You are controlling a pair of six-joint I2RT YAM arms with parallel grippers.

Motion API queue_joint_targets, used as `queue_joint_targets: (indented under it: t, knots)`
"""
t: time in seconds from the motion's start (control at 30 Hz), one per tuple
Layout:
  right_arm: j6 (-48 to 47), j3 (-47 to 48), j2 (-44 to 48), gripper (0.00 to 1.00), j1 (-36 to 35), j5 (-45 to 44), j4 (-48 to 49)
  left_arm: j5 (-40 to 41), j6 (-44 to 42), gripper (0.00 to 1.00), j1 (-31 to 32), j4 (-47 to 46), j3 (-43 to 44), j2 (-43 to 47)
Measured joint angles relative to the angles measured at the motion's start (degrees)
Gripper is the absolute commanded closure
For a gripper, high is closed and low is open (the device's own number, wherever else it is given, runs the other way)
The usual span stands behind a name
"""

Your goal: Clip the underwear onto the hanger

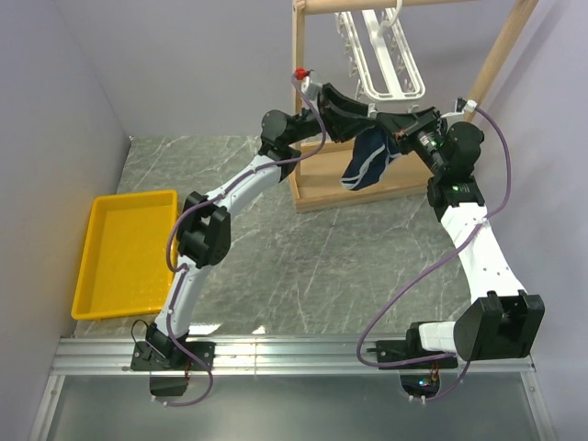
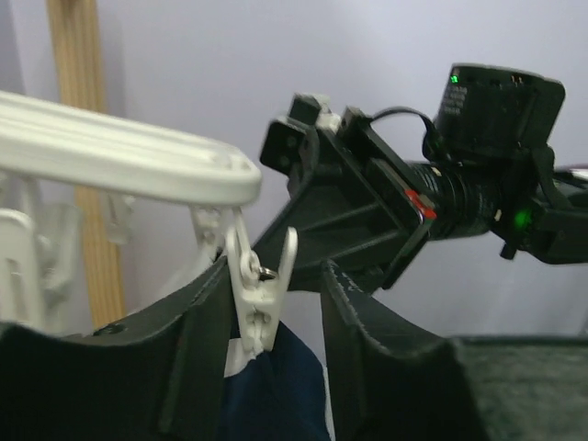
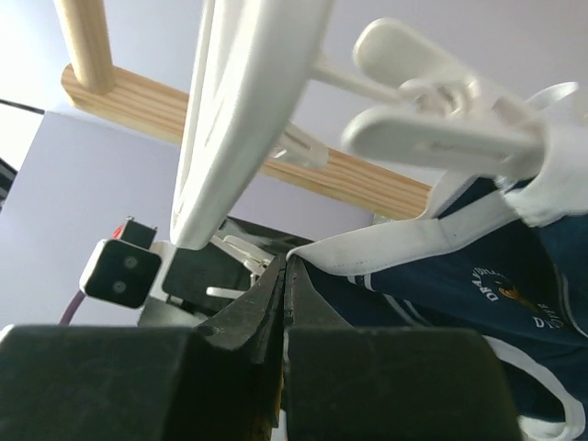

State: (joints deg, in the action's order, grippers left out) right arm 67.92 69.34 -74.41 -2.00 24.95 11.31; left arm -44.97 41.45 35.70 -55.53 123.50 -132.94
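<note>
The white hanger [image 1: 390,60] hangs from the wooden rack. The navy underwear [image 1: 367,161] dangles below its near corner. In the left wrist view, my left gripper [image 2: 274,271] is open. A white clip [image 2: 257,299] of the hanger [image 2: 138,161] sits between its fingers, against the left one, and bites the navy fabric [image 2: 276,386]. In the right wrist view, my right gripper [image 3: 287,262] is shut on the white waistband of the underwear [image 3: 459,276]. Another clip [image 3: 441,124] holds the waistband further right, under the hanger frame [image 3: 243,101].
The wooden rack [image 1: 303,101] stands at the back of the table, with its base [image 1: 322,195] under the underwear. A yellow tray [image 1: 129,253] lies at the left. Grey walls close in on the left and at the back.
</note>
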Motion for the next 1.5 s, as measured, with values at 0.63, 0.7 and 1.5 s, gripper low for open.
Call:
queue_joint_targets:
  t: [0.63,0.7,1.5]
  knots:
    - [-0.26,2.73,-1.14,1.0,-0.02,0.61,0.68,-4.92,1.68,0.01,-0.46,1.88,-10.27,3.21]
    - [-0.63,2.67,-1.14,0.97,-0.02,0.63,0.48,-4.59,1.42,0.01,-1.31,3.02,-13.38,5.79]
    - [-17.25,-12.59,12.74,0.26,1.7,4.2,-5.53,3.54,-21.49,0.01,-11.63,63.89,-37.73,39.8]
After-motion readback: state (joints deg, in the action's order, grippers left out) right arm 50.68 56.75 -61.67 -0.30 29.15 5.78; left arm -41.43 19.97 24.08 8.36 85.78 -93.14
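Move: Just in front of the left hand, the left clip sits between its already parting fingers, about 1 cm to its right. The hanger's near bar is roughly 2 cm farther out, 4 cm right and 4 cm up. The right hand still pinches the free waistband corner; from that hand the left clip is some 2 cm left, 1 cm ahead and 1 cm up, the right clip about 7 cm right, 2 cm ahead and 1 cm up, and the underwear's middle 2 cm ahead, 2 cm right and 10 cm down. Down about 5 cm first, the left hand finishes opening and comes free of the left clip, then sweeps some 16 cm left and lower still, its fingers tipping from upward to slightly downward. The right hand lifts nearly 2 cm with the waistband corner, opens and lets go, then sinks below where it began and draws back about 5 cm, away from the hanger. ##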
